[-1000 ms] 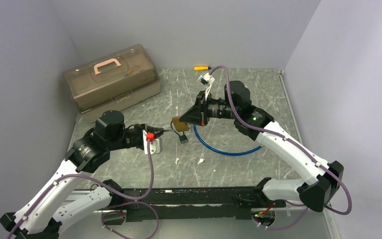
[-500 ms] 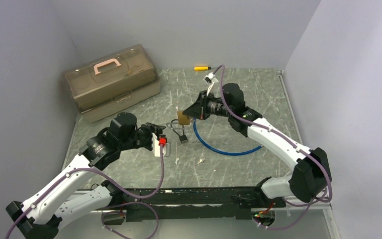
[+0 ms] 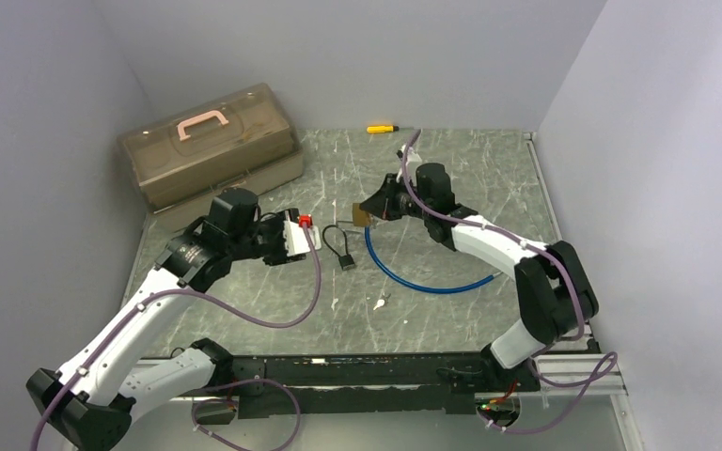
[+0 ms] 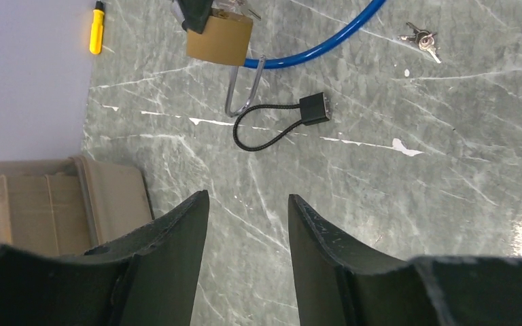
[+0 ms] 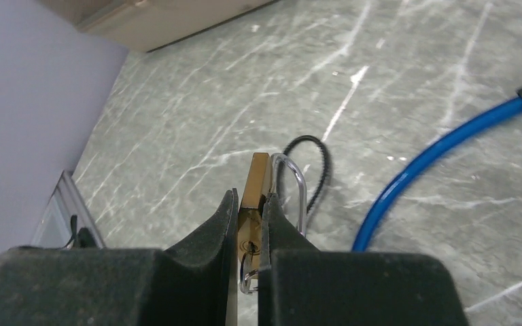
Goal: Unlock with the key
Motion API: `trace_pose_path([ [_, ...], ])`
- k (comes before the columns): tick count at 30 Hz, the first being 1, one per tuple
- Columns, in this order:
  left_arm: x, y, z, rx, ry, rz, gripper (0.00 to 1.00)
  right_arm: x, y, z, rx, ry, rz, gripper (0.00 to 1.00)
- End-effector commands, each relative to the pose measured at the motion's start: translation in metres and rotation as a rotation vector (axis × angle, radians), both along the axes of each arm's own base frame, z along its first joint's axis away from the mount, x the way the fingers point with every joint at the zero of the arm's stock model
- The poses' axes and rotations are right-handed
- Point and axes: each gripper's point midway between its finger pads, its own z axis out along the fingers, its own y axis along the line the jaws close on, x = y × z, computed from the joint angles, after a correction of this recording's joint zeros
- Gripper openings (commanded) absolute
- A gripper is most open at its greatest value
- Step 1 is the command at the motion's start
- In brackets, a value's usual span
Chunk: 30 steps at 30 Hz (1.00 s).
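Note:
My right gripper [image 3: 372, 209] [image 5: 250, 194] is shut on the brass padlock [image 3: 361, 215] [image 5: 255, 178], holding it above the table. The key [image 5: 247, 246] sits in the keyhole between the jaws, its wire ring hanging down. In the left wrist view the padlock [image 4: 219, 39] shows its long silver shackle [image 4: 243, 88] pointing toward me; whether the shackle is released I cannot tell. My left gripper [image 3: 282, 246] [image 4: 248, 197] stands open and empty, well to the left of the padlock and above bare table.
A black cable lock [image 3: 343, 249] [image 4: 282, 125] lies under the padlock. A blue cable [image 3: 423, 282] [image 5: 435, 163] curves beside it. Spare keys [image 3: 379, 303] [image 4: 421, 39] lie nearer the front. A toolbox [image 3: 211, 155] stands back left, a yellow screwdriver [image 3: 382, 129] by the back wall.
My left gripper opened wider and moved only a little. The right gripper carried the padlock a little farther back and to the right.

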Motion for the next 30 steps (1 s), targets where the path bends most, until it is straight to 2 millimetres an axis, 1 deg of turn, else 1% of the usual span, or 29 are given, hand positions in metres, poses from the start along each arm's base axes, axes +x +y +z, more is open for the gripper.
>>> trace_pose_path([
  [1, -0.009, 0.002, 0.017, -0.038, 0.026, -0.006, 0.52, 0.032, -0.006, 0.018, 0.150, -0.073, -0.092, 0.00],
  [2, -0.009, 0.004, 0.017, -0.036, 0.019, -0.001, 0.52, 0.037, -0.010, 0.009, 0.162, -0.052, -0.111, 0.00],
  [4, -0.011, 0.008, 0.011, -0.011, 0.026, -0.004, 0.54, 0.048, -0.017, -0.002, 0.207, -0.030, -0.148, 0.00],
  [7, -0.005, 0.020, -0.004, 0.080, 0.064, 0.048, 0.64, 0.060, -0.025, -0.018, 0.255, -0.031, -0.199, 0.00],
  [8, -0.003, 0.024, -0.005, 0.104, 0.074, 0.066, 0.67, 0.064, -0.027, -0.023, 0.257, -0.035, -0.215, 0.00],
  [10, -0.006, 0.025, 0.002, 0.108, 0.065, 0.050, 0.70, 0.071, -0.032, -0.028, 0.277, -0.057, -0.268, 0.00],
  [12, -0.011, 0.023, 0.012, 0.073, 0.025, 0.027, 0.71, 0.078, -0.038, -0.035, 0.291, -0.058, -0.319, 0.00],
  [15, -0.014, 0.024, 0.022, 0.040, 0.014, 0.041, 0.74, 0.086, -0.038, -0.051, 0.283, -0.024, -0.348, 0.00],
  [16, -0.016, 0.025, 0.023, 0.038, 0.024, 0.045, 0.76, 0.088, -0.037, -0.056, 0.279, -0.014, -0.355, 0.00],
  [19, -0.024, 0.026, 0.028, 0.019, 0.030, 0.034, 0.88, 0.091, -0.040, -0.070, 0.268, 0.006, -0.379, 0.00],
  [20, -0.028, 0.025, 0.031, 0.009, 0.030, 0.028, 0.91, 0.091, -0.041, -0.075, 0.262, 0.015, -0.383, 0.02],
  [22, -0.033, 0.024, 0.039, -0.015, 0.027, 0.017, 0.99, 0.090, -0.043, -0.081, 0.245, 0.028, -0.380, 0.11],
  [24, -0.037, 0.023, 0.048, -0.038, 0.028, 0.010, 0.99, 0.091, -0.047, -0.089, 0.221, 0.046, -0.381, 0.24],
  [27, -0.044, 0.024, 0.058, -0.059, 0.019, 0.001, 0.99, 0.095, -0.053, -0.100, 0.191, 0.081, -0.380, 0.37],
  [30, -0.053, 0.026, 0.067, -0.070, -0.017, -0.026, 0.99, 0.100, -0.061, -0.104, 0.159, 0.118, -0.379, 0.46],
])
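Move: The right gripper holds the already unlocked brass padlock. Its landing spot on the table beside the blue cable lies about 7 cm ahead, 3 cm to the right and 16 cm below this hand. The cable's chrome connector is some 5 cm farther out than that spot and 3 cm right of it; the black cable lock lies level with the hand and 4 cm left. From the empty left gripper, the landing spot is roughly 19 cm ahead, 14 cm right and 22 cm below. Lower the right gripper about 12 cm while carrying the padlock some 8 cm forward and 5 cm right to the blue cable, turning the wrist about 20 degrees clockwise; slow near the table, then start opening the fingers to release it. Bring the left gripper back and slightly left, rising after a small dip, and open its fingers fully. ##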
